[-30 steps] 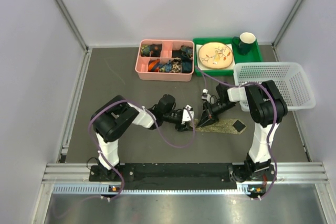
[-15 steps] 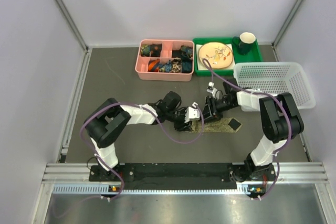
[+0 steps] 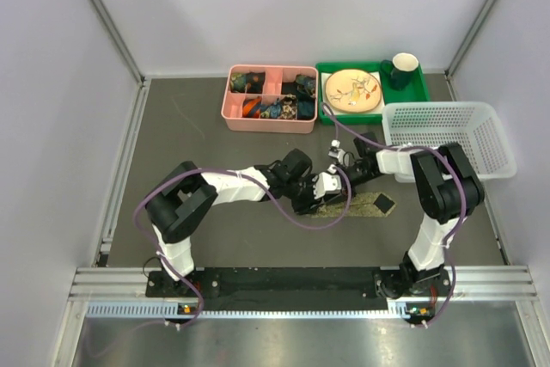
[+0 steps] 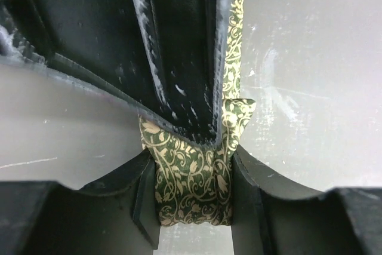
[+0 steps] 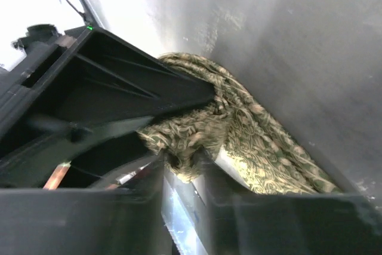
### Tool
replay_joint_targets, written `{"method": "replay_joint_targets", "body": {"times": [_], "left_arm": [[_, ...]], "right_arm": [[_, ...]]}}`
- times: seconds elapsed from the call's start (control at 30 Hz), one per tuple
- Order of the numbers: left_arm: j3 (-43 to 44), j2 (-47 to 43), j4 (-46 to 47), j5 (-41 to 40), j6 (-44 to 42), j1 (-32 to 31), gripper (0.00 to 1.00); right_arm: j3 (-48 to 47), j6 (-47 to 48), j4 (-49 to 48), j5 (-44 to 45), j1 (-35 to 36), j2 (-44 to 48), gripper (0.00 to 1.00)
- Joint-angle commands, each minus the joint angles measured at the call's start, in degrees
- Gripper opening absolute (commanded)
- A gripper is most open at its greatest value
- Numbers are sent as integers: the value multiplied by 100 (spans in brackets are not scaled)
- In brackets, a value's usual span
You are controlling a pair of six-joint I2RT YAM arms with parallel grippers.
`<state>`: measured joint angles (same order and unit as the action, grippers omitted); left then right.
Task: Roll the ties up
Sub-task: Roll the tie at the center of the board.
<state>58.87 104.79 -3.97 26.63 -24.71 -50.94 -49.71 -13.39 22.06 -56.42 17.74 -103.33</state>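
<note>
The tie lies flat on the dark table right of centre, olive-tan with a leafy pattern, its dark end at the right. Its left end is bunched into a small roll. My left gripper reaches in from the left, and in the left wrist view it is shut on the roll, with a finger pressed against each side. My right gripper meets it from the right. In the blurred right wrist view that gripper pinches a fold of the tie, and the rest of the tie trails off to the lower right.
A pink compartment box with small items stands at the back centre. Beside it is a green tray with a plate and a dark mug. A white mesh basket sits at the right, close to the right arm.
My left gripper has turned at the tie's end. The right gripper has swung in towards it, opened, and closed again on the fabric. The tie's left end is now bunched between them.
</note>
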Motion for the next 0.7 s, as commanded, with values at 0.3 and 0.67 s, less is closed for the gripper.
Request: {"method": "replay_joint_targets", "body": {"times": [0.3,0.67], "left_arm": [[-709,-247,699,614,-306,321,67],[-1475,-338,3549,1880,-34,646,75]], "right_arm": [[-21,337,113,588,-244,-486,0],[-126,363,359,1132,-447,-803,0]]}}
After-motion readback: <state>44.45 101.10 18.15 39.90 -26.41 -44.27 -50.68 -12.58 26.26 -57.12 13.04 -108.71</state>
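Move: The left fingers already hold the roll between their pads. From the right hand, whose fingers are closing on it, the roll lies level, about 1 cm left and 1 cm below. From the right hand, the flat tail's middle is some 8 cm right, 1 cm back and 3 cm below; the dark square is roughly 14 cm right, 1 cm back and 4 cm below. Right fingers pinch the roll, then lower it 2 cm down and rightward as the left opens, backing left 2 cm. ##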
